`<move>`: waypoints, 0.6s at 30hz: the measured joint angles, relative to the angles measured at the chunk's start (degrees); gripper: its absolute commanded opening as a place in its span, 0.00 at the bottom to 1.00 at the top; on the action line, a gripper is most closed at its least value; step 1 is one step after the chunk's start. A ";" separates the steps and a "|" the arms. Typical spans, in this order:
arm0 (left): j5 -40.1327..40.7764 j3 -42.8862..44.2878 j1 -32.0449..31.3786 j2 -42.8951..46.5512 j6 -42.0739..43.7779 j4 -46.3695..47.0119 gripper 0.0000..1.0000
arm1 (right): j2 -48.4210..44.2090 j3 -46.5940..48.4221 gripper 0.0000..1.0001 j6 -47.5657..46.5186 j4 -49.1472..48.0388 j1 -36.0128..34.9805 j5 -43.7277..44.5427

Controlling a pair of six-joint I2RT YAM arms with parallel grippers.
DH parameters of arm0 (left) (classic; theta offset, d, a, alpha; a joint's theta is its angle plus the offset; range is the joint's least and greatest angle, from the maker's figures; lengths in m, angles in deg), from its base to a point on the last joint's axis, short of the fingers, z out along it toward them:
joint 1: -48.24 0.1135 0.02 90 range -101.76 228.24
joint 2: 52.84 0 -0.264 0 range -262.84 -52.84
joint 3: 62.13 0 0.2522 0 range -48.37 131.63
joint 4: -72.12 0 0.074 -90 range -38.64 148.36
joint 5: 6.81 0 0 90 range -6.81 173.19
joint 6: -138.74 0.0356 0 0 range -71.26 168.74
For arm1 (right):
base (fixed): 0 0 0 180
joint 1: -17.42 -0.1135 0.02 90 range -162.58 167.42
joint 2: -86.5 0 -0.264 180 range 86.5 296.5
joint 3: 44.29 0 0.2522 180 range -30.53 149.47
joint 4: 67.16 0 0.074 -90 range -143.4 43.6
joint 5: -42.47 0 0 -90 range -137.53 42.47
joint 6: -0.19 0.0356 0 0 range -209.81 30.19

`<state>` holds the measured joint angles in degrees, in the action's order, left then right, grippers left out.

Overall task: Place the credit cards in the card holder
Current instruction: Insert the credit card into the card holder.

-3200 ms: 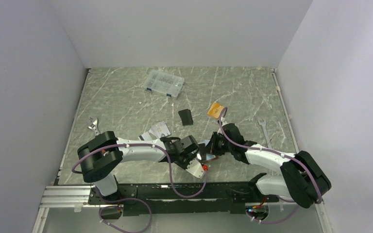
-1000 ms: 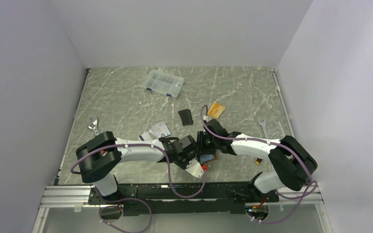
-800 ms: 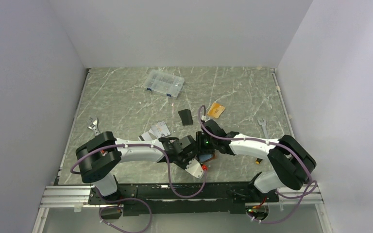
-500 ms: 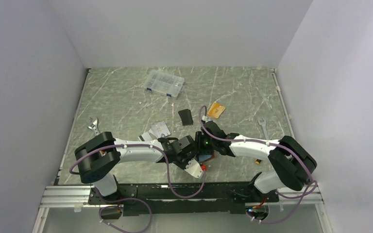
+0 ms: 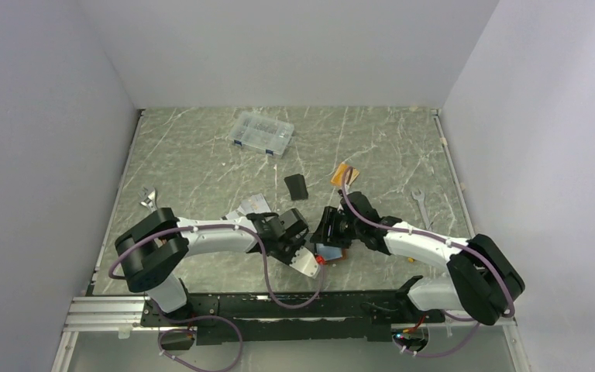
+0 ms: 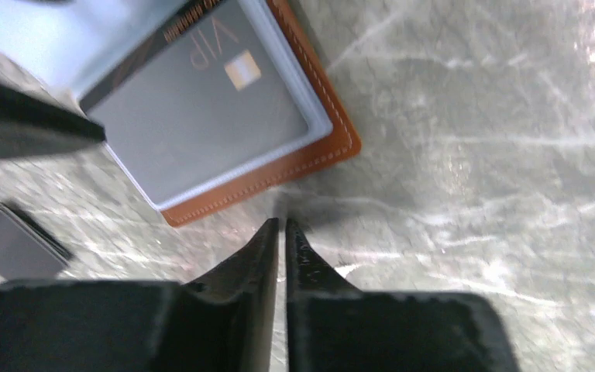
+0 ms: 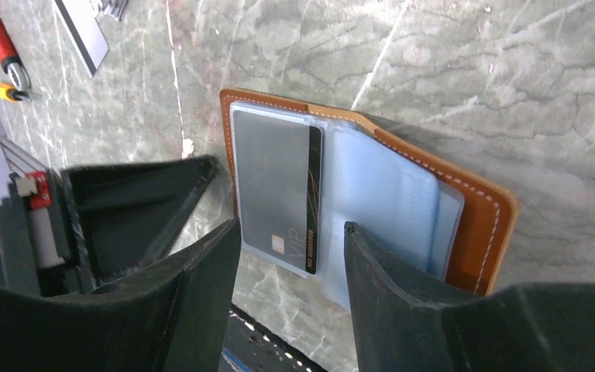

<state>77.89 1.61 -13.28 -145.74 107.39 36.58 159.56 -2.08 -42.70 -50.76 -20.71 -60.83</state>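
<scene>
The brown card holder (image 7: 480, 225) lies open on the table, its clear sleeves up. A silver-grey credit card (image 7: 275, 182) with a dark stripe sits inside the left sleeve. My right gripper (image 7: 290, 236) hovers just above the holder, open, nothing between its fingers. My left gripper (image 6: 281, 226) is shut and empty, its tips on the table just beside the holder's (image 6: 294, 159) corner. In the top view both grippers, left (image 5: 308, 246) and right (image 5: 330, 231), meet over the holder (image 5: 335, 255). An orange card (image 5: 344, 174) and silver cards (image 5: 249, 207) lie loose further back.
A small black rectangle (image 5: 296, 187) lies behind the grippers. A clear compartment box (image 5: 262, 133) stands at the back. Wrenches lie at the left (image 5: 149, 200) and right (image 5: 421, 203). A red-handled tool (image 7: 0, 39) lies near the front edge.
My right gripper has opened and drawn back a little to the right, leaving the silver card in the sleeve. The left gripper has shifted slightly.
</scene>
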 measured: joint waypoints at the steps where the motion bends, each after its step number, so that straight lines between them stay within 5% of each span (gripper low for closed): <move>1: -0.33 0.31 0.61 0.04 -0.09 -0.94 0.22 | -0.22 0.02 0.56 -0.02 0.59 0.17 -0.15; 5: -1.62 1.88 3.41 0.33 -1.38 -6.21 0.37 | -1.60 0.09 0.58 -0.22 2.67 0.55 -0.28; 7: -2.03 2.47 4.72 0.87 -1.99 -9.33 0.94 | -2.82 0.11 0.58 -0.46 3.80 0.85 -0.28; 18: -5.05 18.62 12.92 5.49 -8.35 -20.94 0.98 | -9.81 -2.97 0.59 -1.25 5.70 4.37 -0.15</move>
<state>72.84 20.23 -0.36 -140.26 99.05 15.64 149.74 -5.05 -43.95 -45.06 -16.34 -60.99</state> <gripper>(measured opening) 0.985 0.579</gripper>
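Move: The black cards lie about 16 cm ahead of the left hand and 3 cm to its right, on the table some 2 cm below it; the white cards are about 12 cm ahead and 9 cm left. The open card holder's middle is level with that hand, 9 cm to its right, with the dark card in its left pocket. From the right hand the holder's middle is roughly 3 cm back, 1 cm left and 4 cm down. The left hand, its shut fingers just off the card holder's left edge, slides low about 4 cm to the left, then rises quickly some 10 cm while going about 5 cm forward and slightly back to the right, its fingers spreading wide and the wrist turning roughly 20 degrees counter-clockwise. The right hand keeps its fingers half open and eases about 3 cm to the right over the holder, lifting a couple of centimetres and beginning to sink again, without taking hold of anything. ##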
